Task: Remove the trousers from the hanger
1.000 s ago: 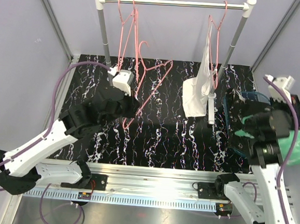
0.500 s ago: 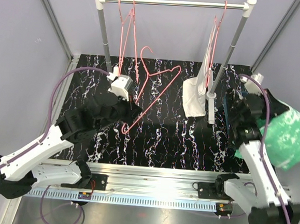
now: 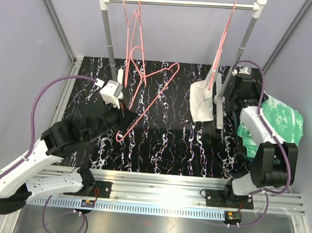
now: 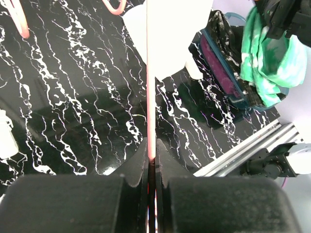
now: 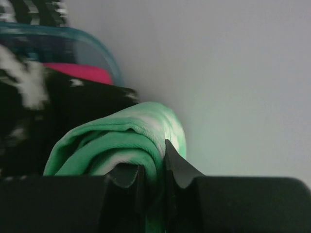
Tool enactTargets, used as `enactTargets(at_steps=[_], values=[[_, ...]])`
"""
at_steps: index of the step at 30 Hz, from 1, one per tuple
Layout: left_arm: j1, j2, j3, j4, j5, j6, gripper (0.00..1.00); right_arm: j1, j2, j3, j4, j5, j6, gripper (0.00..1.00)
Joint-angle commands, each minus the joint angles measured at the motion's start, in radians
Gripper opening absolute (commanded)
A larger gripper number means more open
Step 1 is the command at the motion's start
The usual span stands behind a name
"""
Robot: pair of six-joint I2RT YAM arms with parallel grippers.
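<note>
My left gripper (image 4: 151, 145) is shut on the wire of a pink hanger (image 4: 150, 73) and holds it off the rail, tilted over the black marbled table; in the top view the gripper (image 3: 126, 113) is left of centre and the hanger (image 3: 153, 92) carries no cloth. My right gripper (image 5: 154, 167) is shut on the green-and-white tie-dye trousers (image 5: 121, 133), which bunch at the table's right edge (image 3: 277, 119). The magenta trousers (image 5: 80, 73) and the black marbled trousers (image 5: 43, 116) lie in a teal bin (image 5: 73, 35) beside them. In the top view the right jaws are hidden by the arm.
A clothes rail (image 3: 178, 3) on two posts stands at the back with pink hangers (image 3: 133, 34) on its left. A white cloth (image 3: 202, 101) hangs from a hanger (image 3: 224, 35) at its right end. Grey walls close in on both sides.
My right arm has moved left and down, carrying the green trousers inward beside the bin. My left gripper has drawn back to the left with the hanger.
</note>
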Motion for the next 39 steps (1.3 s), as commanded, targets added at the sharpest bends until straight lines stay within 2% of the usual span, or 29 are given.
enactTargets(at_steps=[1, 5, 8, 9, 12, 15, 16, 18, 19, 21, 22, 25, 28, 32, 34, 39], values=[[0.003, 0.0, 0.008, 0.022, -0.027, 0.026, 0.0, 0.001, 0.02, 0.063, -0.3, -0.21, 0.335, 0.0], [0.003, 0.007, 0.019, 0.01, -0.027, 0.029, 0.0, 0.001, 0.064, 0.07, -0.423, -0.307, 0.439, 0.02], [0.003, 0.005, 0.03, -0.001, -0.036, 0.028, 0.0, 0.001, 0.119, 0.103, -0.516, -0.37, 0.531, 0.17], [0.003, 0.004, 0.033, -0.006, -0.037, 0.026, 0.0, 0.001, 0.136, 0.109, -0.539, -0.387, 0.556, 0.31], [0.003, 0.004, 0.047, -0.021, -0.042, 0.028, 0.0, -0.007, 0.175, 0.167, -0.624, -0.473, 0.659, 0.54], [0.003, 0.005, 0.067, -0.044, -0.051, 0.034, 0.0, -0.033, 0.144, 0.238, -0.676, -0.542, 0.754, 0.63], [0.003, 0.005, 0.071, -0.049, -0.056, 0.036, 0.0, -0.04, 0.114, 0.254, -0.699, -0.591, 0.798, 0.69], [0.003, 0.007, 0.085, -0.061, -0.069, 0.043, 0.0, -0.06, 0.078, 0.313, -0.724, -0.641, 0.853, 0.72], [0.003, 0.011, 0.093, -0.062, -0.071, 0.045, 0.0, -0.069, 0.035, 0.328, -0.734, -0.701, 0.898, 0.81], [0.003, 0.016, 0.11, -0.072, -0.079, 0.051, 0.0, -0.111, -0.005, 0.362, -0.745, -0.756, 0.938, 0.89], [0.003, 0.025, 0.114, -0.073, -0.08, 0.051, 0.0, -0.132, -0.034, 0.371, -0.77, -0.799, 0.967, 0.97], [0.003, 0.037, 0.134, -0.079, -0.088, 0.057, 0.0, -0.158, -0.098, 0.399, -0.816, -0.81, 1.033, 0.98], [0.003, 0.043, 0.152, -0.079, -0.094, 0.062, 0.0, -0.24, -0.195, 0.342, -0.793, -0.812, 1.152, 0.99], [0.003, 0.056, 0.177, -0.082, -0.088, 0.063, 0.0, -0.364, -0.301, 0.116, -0.657, -0.777, 1.33, 0.99], [0.003, 0.06, 0.189, -0.081, -0.079, 0.065, 0.0, -0.37, -0.292, 0.045, -0.588, -0.771, 1.375, 1.0], [0.003, 0.057, 0.2, -0.087, -0.063, 0.057, 0.0, -0.375, -0.163, -0.152, -0.572, -0.705, 1.499, 0.99]])
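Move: The right gripper holds the green trousers over the far part of the bin; the bin's middle is about 9 cm back, level sideways and some 18 cm below. The rack's right post stands some 20 cm to the left and 4 cm farther out than this gripper, the white trousers about 30 cm left and 3 cm farther out. From the left gripper the bin's middle is roughly 75 cm right, 13 cm ahead and 26 cm lower. Lower the right gripper about 12 cm towards the bin, easing left, and open the fingers wide to let go of the green trousers. Lift nearly to the starting height while drawing back, then sink again over the cloth with the fingers open, rolling the left side up some 70 degrees overall. Keep the left gripper shut on the pink hanger, raising it slightly. ##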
